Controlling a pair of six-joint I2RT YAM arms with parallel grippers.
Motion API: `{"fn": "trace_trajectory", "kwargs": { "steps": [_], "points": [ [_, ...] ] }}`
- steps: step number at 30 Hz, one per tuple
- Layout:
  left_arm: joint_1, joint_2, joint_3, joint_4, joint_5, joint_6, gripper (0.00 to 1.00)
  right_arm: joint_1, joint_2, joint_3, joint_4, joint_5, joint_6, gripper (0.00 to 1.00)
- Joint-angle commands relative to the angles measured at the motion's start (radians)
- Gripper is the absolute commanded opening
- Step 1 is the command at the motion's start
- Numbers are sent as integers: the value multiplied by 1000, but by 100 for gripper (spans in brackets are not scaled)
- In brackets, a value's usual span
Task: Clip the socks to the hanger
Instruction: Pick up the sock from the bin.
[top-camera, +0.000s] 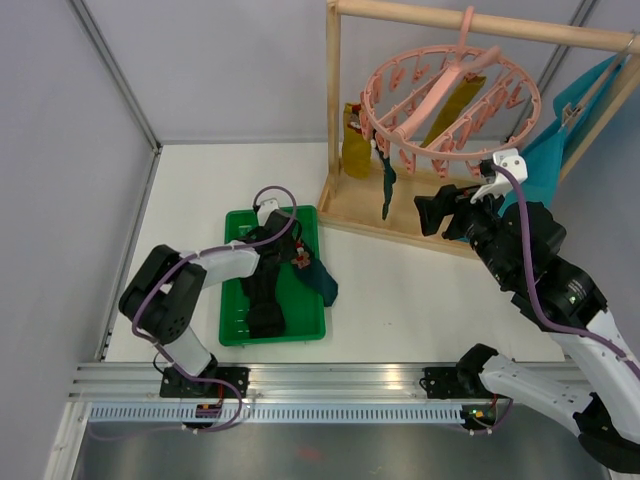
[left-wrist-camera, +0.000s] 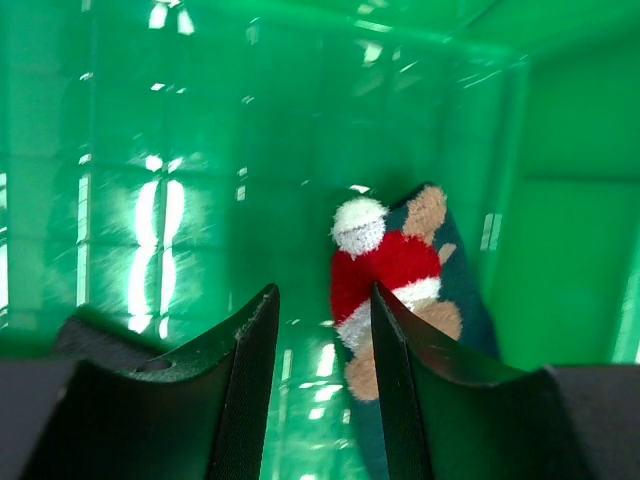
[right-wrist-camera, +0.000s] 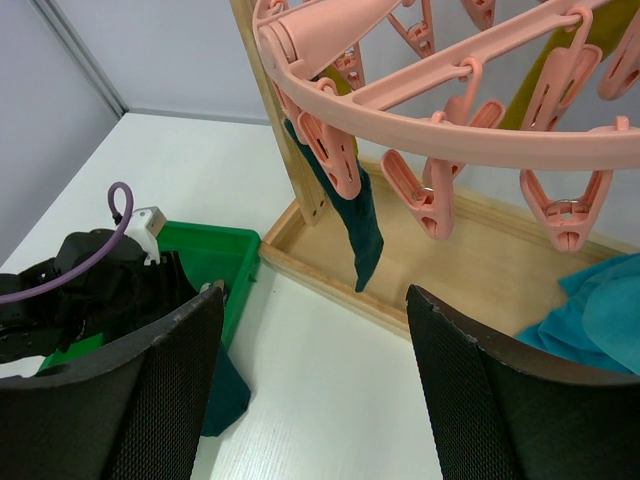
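The pink ring hanger hangs from the wooden rack's top bar; it also shows in the right wrist view. A dark teal sock and mustard yellow socks hang from its pegs. A teal sock with a red-and-white pattern lies in the green tray, draped over its right rim. A black sock lies in the tray. My left gripper is open, low in the tray, just left of the patterned sock. My right gripper is open and empty below the hanger's ring.
The wooden frame rack stands at the back right with a low base tray. A large teal cloth hangs at its right end. Grey walls close the left and back. My left arm fills the tray's upper part.
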Motion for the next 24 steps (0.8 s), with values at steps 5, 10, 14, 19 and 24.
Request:
{"fn": "trace_trajectory", "kwargs": {
  "steps": [5, 10, 14, 19, 24],
  "points": [
    [1, 43, 37, 94, 47, -82, 47, -5, -21, -12, 19, 8, 9, 80],
    [1, 44, 31, 137, 54, -99, 46, -5, -34, -10, 13, 11, 8, 80],
    [0, 50, 39, 137, 62, -103, 46, -5, -40, -10, 13, 14, 6, 80],
    [0, 78, 60, 141, 76, -110, 41, -5, -40, -12, 8, 14, 6, 80],
    [1, 86, 56, 143, 82, -113, 23, -5, -44, -9, 5, 16, 5, 80]
  ]
}}
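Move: The sock's Santa end lies about 2 cm ahead and 3 cm to the right of the left hand, roughly level with the fingertips or 1 cm lower. In the same green bin, the black sock's middle is some 9 cm back and 4 cm to the left of the left hand. From the right hand, the Santa end is roughly 22 cm to the left, 12 cm ahead and 38 cm below. The left hand eases about 3 cm right and 2 cm forward, then partly closes around the sock's Santa end. ##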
